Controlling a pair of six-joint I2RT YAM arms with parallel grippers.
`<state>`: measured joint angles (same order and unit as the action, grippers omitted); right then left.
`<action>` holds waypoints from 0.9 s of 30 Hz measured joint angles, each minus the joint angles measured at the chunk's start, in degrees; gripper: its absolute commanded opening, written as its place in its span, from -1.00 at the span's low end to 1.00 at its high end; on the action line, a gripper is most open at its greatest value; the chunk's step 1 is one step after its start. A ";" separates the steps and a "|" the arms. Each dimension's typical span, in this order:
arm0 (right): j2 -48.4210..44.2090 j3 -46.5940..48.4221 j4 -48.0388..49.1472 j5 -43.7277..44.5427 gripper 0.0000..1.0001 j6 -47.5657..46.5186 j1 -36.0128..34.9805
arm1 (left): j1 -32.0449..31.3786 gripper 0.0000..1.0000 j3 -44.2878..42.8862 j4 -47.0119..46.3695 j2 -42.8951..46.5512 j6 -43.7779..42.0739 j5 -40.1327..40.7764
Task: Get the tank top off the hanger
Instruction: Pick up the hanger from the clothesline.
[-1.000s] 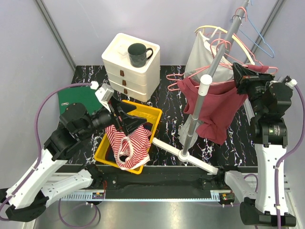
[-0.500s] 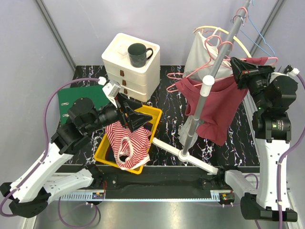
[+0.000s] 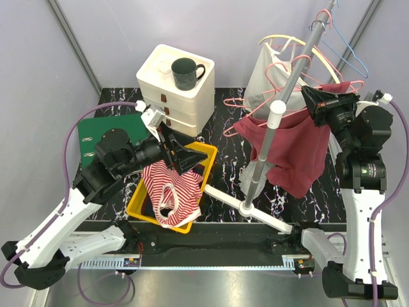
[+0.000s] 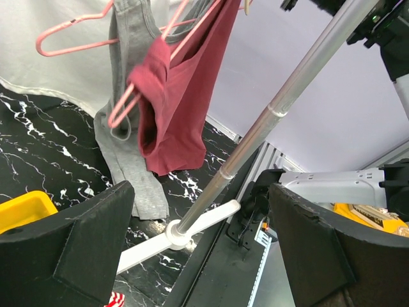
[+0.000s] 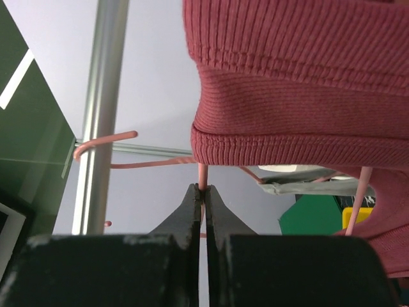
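Note:
A maroon tank top (image 3: 294,144) hangs on a pink wire hanger (image 3: 250,110) beside the slanted rack pole (image 3: 287,89). My right gripper (image 3: 309,96) is shut on the hanger's wire at the top's right shoulder. The right wrist view shows the thin pink wire (image 5: 202,174) pinched at the tips of my right gripper (image 5: 204,190), just under the ribbed hem of the top (image 5: 300,77). My left gripper (image 3: 189,157) is open and empty over the yellow bin, pointing at the rack. In its wrist view the top (image 4: 176,109) and hanger (image 4: 124,105) hang well ahead of the left gripper (image 4: 201,211).
A yellow bin (image 3: 203,153) holds a red-and-white striped garment (image 3: 169,188). White drawers (image 3: 172,96) carry a dark mug (image 3: 185,72). A green folder (image 3: 96,131) lies at the left. A grey garment (image 3: 268,70) and spare hangers (image 3: 345,54) hang on the rack above its white base (image 3: 246,206).
My left arm has barely moved over the bin, gripper still open. My right gripper has barely moved, still shut on the hanger.

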<state>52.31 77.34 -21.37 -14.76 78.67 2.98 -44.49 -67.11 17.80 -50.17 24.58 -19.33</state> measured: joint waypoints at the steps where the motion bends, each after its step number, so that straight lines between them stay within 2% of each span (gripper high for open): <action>1: -0.15 -0.66 -0.02 -0.37 -1.00 -0.33 0.00 | 0.00 0.80 0.00 -0.22 -0.22 0.13 -0.04; 6: -1.20 -3.32 0.04 -1.88 -1.00 -1.29 -0.07 | 0.00 0.73 0.07 -1.73 -1.22 0.70 -0.42; 11: -7.02 -7.26 -0.37 -1.90 -1.00 -1.31 -0.09 | 0.00 0.27 0.07 -3.96 -4.90 0.31 -1.20; 14: -10.36 -9.44 -0.33 -2.08 -1.00 -0.85 -0.11 | -0.02 0.08 -1.44 -4.37 -10.10 -0.48 -3.41; 20: -13.42 -11.91 0.17 -2.36 -1.00 0.52 -0.11 | -1.79 -0.14 -7.56 -2.67 -22.60 -5.73 -4.52; 24: -13.35 -13.11 0.42 -2.45 -1.00 1.03 -0.13 | -3.72 -0.28 -8.87 -1.51 -25.31 -8.35 -3.85; 27: -13.38 -13.57 0.44 -2.45 -1.00 1.18 -0.15 | -4.50 -0.31 -9.05 -0.92 -25.44 -9.33 -3.15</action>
<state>38.94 63.77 -20.93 -17.21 79.85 2.83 -48.99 -76.16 16.88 -75.61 15.25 -22.48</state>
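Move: The left end of the pink hanger carrying the burgundy tank top lies about 9 cm ahead, 10 cm right and 4 cm below my open left hand. The rack's post stands some 20 cm to the right, level with that hand; the yellow tray sits about 8 cm ahead, 9 cm left and some 35 cm below. From my right hand, shut on the hanger, that same end is about 26 cm left, 4 cm back and 10 cm lower. I keep my right fingers shut on the hanger and draw it down and back towards me, about 5 cm back and 4 cm lower. My left hand starts slowly, then swings right and down with some forward, roughly 13 cm in all, to the hanger's left end, its fingertips tipping down some 15 degrees and narrowing from wide open to about a third around the wire and cloth. ##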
